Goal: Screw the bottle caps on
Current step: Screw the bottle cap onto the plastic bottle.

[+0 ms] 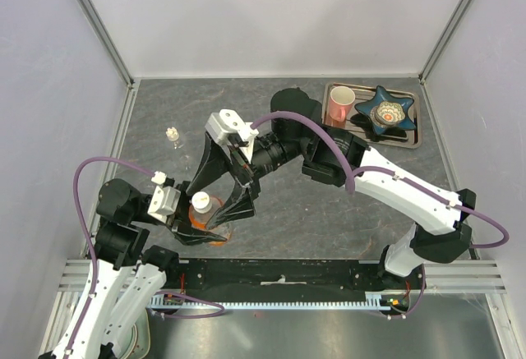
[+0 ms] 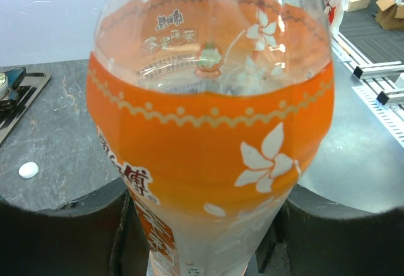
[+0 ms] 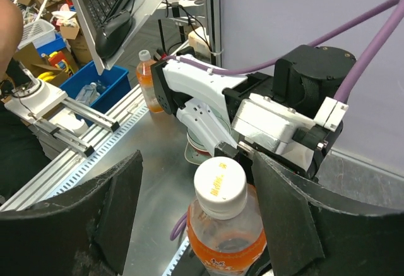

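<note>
The orange bottle [image 1: 207, 216] is held upright well above the table and fills the left wrist view [image 2: 208, 131]. My left gripper [image 1: 200, 227] [image 2: 205, 232] is shut on its lower body, one jaw on each side. A white cap [image 3: 219, 186] sits on the bottle's neck. My right gripper [image 3: 199, 162] [image 1: 220, 211] reaches in level from the side at the top, open, with its fingers [image 3: 107, 219] on either side of the cap and apart from it. A tiny clear bottle [image 1: 172, 135] stands further back on the left. A loose white cap [image 2: 28, 170] lies on the table.
A metal tray [image 1: 413, 139] at the back right holds a pink mug [image 1: 339, 106] and a blue star-shaped dish [image 1: 383, 112]. Frame posts and walls close in the table's sides. The aluminium rail [image 1: 279, 281] runs along the front edge.
</note>
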Controlling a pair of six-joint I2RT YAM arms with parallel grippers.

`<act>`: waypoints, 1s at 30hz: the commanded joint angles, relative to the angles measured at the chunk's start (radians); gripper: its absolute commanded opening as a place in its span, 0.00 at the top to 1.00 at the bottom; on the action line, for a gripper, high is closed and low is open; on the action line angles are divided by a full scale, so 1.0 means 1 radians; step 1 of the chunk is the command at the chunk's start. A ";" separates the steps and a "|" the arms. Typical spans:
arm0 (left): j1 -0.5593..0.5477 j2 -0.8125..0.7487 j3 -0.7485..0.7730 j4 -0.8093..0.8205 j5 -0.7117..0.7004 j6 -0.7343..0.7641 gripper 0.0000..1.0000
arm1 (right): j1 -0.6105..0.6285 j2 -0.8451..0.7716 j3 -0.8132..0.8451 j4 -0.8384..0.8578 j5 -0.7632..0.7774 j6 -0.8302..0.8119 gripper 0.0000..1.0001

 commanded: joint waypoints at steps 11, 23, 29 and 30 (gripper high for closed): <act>0.004 -0.003 0.017 0.037 0.000 -0.050 0.98 | -0.024 0.025 0.000 0.168 -0.091 0.104 0.34; 0.005 -0.001 0.018 0.046 -0.020 -0.068 0.98 | -0.029 0.047 0.004 0.184 -0.103 0.130 0.44; 0.004 0.002 0.023 0.048 -0.030 -0.073 0.98 | -0.031 0.045 -0.008 0.187 -0.108 0.135 0.49; 0.005 -0.001 0.025 0.048 -0.030 -0.074 0.98 | -0.031 0.045 -0.010 0.186 -0.107 0.135 0.50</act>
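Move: The white cap on the plastic bottle sits between the right hand's open fingertips, about 1 cm forward and 2 cm left of the hand point, roughly 1 cm lower and nearer the forward finger. The bottle's body hangs below it, middle some 12 cm under the right hand. A standing capped bottle is about 28 cm forward, 14 cm left and 30 cm below. For the left hand, which still grips the bottle, the cap is straight above, about 12 cm. Around the white cap the right hand's fingers close from wide to about half open, narrowing on its two sides without fully shutting. Meanwhile the hand rises about 1 cm, sinks back by half of that and eases about 1 cm left and slightly forward, which brings the cap nearer the middle between the fingers, with barely any wrist turn. The left hand holds the bottle practically still. ##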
